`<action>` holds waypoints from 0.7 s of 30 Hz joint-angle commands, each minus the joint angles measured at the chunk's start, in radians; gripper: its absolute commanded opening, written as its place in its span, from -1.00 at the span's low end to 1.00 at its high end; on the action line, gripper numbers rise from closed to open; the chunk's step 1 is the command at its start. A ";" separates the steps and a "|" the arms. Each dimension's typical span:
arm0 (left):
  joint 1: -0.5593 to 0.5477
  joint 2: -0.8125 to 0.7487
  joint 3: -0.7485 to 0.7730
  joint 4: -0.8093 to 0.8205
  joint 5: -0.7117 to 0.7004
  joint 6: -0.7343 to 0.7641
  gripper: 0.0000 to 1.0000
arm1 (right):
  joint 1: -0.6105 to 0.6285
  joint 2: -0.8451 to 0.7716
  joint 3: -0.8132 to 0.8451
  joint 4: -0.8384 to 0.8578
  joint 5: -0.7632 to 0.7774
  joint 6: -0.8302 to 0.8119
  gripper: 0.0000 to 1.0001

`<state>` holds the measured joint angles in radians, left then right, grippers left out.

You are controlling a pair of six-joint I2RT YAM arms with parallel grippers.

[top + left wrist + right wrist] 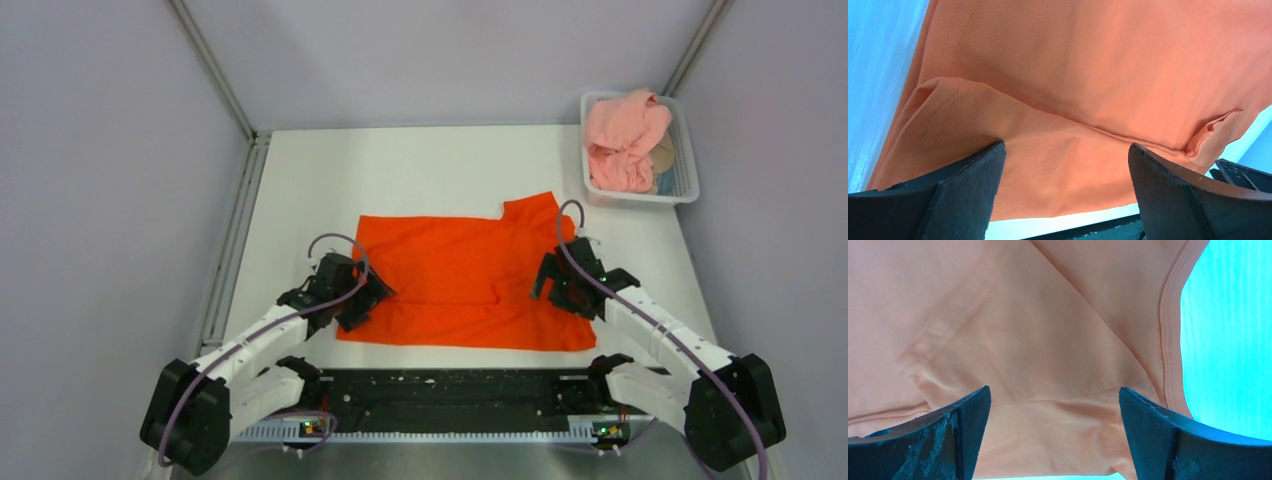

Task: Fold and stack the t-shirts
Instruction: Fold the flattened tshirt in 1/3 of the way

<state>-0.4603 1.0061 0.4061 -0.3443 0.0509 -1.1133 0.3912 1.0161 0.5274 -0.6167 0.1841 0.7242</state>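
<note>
The bright orange-red t-shirt [465, 280] lies flat on the white table, partly folded, one sleeve sticking out at its far right corner. My left gripper [368, 297] hangs over the shirt's left edge, open, with only cloth [1068, 165] showing between its fingers [973, 185]. My right gripper [552, 282] stands over the shirt's right side, open too, above a fold of the fabric [1058, 415] near the collar. The pale salmon pink t-shirt [624, 140] lies crumpled in the basket at the back right.
A white mesh basket [686, 168] stands at the table's far right corner. A black rail [450, 395] runs along the near edge between the arm bases. Grey walls close in on the left, back and right.
</note>
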 commanded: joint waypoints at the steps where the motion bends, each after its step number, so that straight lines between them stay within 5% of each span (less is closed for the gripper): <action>1: -0.016 0.053 -0.026 -0.171 -0.007 0.009 0.98 | 0.008 -0.001 0.083 0.054 0.019 -0.069 0.94; 13: -0.071 -0.108 0.235 -0.197 -0.220 0.090 0.98 | 0.009 -0.062 0.212 0.106 0.019 -0.177 0.98; 21: 0.008 0.030 0.426 -0.051 -0.396 0.258 0.97 | -0.006 0.079 0.323 0.241 0.062 -0.206 0.98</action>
<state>-0.5049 0.9508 0.7364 -0.4915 -0.2363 -0.9691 0.3908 1.0210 0.7624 -0.4995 0.2104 0.5560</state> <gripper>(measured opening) 0.983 0.987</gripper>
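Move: The t-shirt's far left corner lies about 19 cm ahead of the left hand and 1 cm to its left, a centimetre or so lower. From the right hand, the far sleeve is roughly 23 cm ahead and 3 cm left, also a little lower; the laundry basket stands about 34 cm ahead and 17 cm right of that hand. Open, both hands lift about 10 cm and travel forward over the t-shirt, fingertips tilting outward some 20 degrees. ##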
